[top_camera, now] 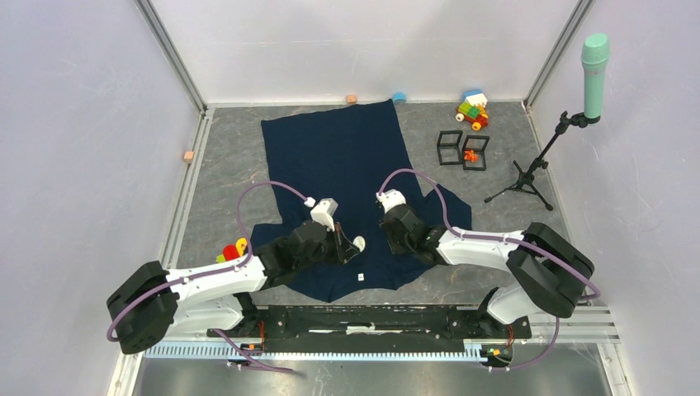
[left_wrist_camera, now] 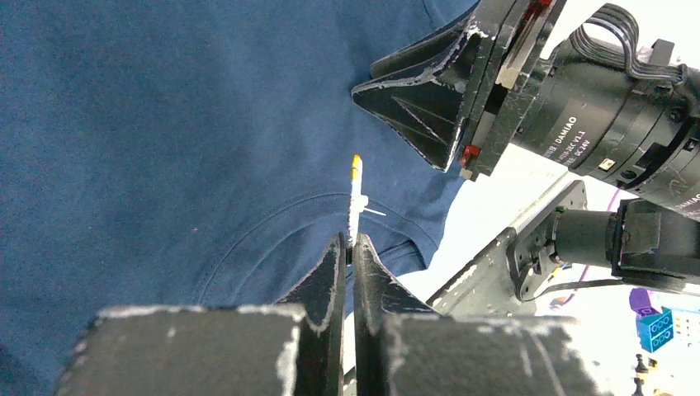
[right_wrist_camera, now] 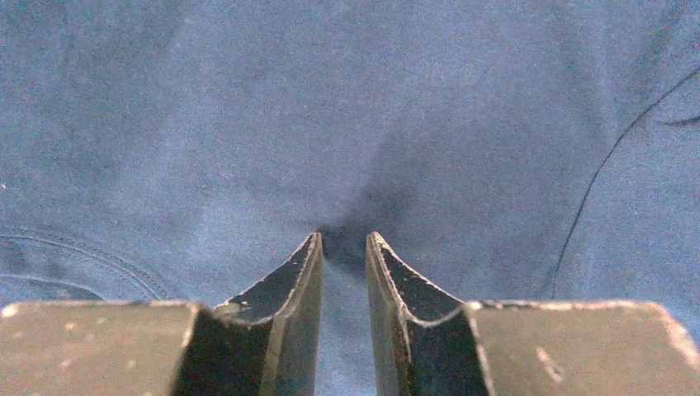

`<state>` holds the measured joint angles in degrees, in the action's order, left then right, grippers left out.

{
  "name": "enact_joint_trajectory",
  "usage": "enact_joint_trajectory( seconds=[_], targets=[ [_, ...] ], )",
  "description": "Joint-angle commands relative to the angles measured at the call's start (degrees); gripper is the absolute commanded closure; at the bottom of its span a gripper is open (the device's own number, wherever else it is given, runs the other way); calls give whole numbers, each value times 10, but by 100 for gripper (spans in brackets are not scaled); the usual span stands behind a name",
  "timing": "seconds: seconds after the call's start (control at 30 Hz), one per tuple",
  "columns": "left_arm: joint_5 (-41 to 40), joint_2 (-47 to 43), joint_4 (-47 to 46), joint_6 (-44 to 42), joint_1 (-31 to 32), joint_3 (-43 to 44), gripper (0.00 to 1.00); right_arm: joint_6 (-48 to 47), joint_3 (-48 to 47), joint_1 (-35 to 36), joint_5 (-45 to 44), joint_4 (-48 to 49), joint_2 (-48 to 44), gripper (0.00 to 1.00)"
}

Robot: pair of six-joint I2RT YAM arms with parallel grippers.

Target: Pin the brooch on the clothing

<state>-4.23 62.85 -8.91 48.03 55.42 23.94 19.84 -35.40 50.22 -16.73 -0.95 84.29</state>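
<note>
The clothing (top_camera: 338,157) is a dark navy shirt spread flat over the middle of the table, its collar towards the arms. My left gripper (left_wrist_camera: 351,241) is shut on the brooch (left_wrist_camera: 355,194), a thin white piece with a yellow tip, seen edge-on and held just above the collar seam. From above, the brooch (top_camera: 358,243) shows as a small white disc at the left gripper (top_camera: 350,246). My right gripper (right_wrist_camera: 342,239) stands close to its right, tips pressed down on the clothing (right_wrist_camera: 248,124). Its jaws are partly apart, with a small dark pucker of fabric at the tips.
A red and yellow toy (top_camera: 235,247) lies by the left arm. Two black wire-frame cubes (top_camera: 462,150) and a toy block car (top_camera: 473,109) sit at the back right. A stand (top_camera: 528,173) carries a teal microphone (top_camera: 594,66). Small blocks (top_camera: 352,99) line the back edge.
</note>
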Motion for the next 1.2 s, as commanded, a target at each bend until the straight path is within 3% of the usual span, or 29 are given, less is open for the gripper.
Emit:
enact_joint_trajectory(
  seconds=[0.0,0.33,0.77,1.17],
  targets=[
    [-3,3,-18,-8,-4,12,98,19,10,-2,0,-1,13,73],
    [12,63,-19,-21,-3,39,98,15,26,-2,17,6,-18,100],
    [-11,174,-19,4,16,102,98,13,78,-1,48,91,-109,100],
    [-28,263,-13,10,36,158,98,27,119,-1,80,154,-127,100]
  ],
)
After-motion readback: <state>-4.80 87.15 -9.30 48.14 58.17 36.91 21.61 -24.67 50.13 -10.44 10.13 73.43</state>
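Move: The spot of clothing I'm about to pinch is right under my right fingertips, about 1 cm below. From my left hand, which already holds the brooch, that spot is some 10 cm to the right, 6 cm ahead and 8 cm lower. The brooch is about 9 cm left of my right hand, 5 cm back and 7 cm higher. The small white label is roughly 8 cm back and 3 cm right of my left hand. I shut my right fingers from about a third open to pinch the clothing, then draw that hand back and up about 2 cm each, rolling it slightly with the pinch kept. Meanwhile my left hand, still gripping the brooch, sinks about 5 cm and goes 5 cm right, tilting some 10 degrees, towards the pinched cloth. ##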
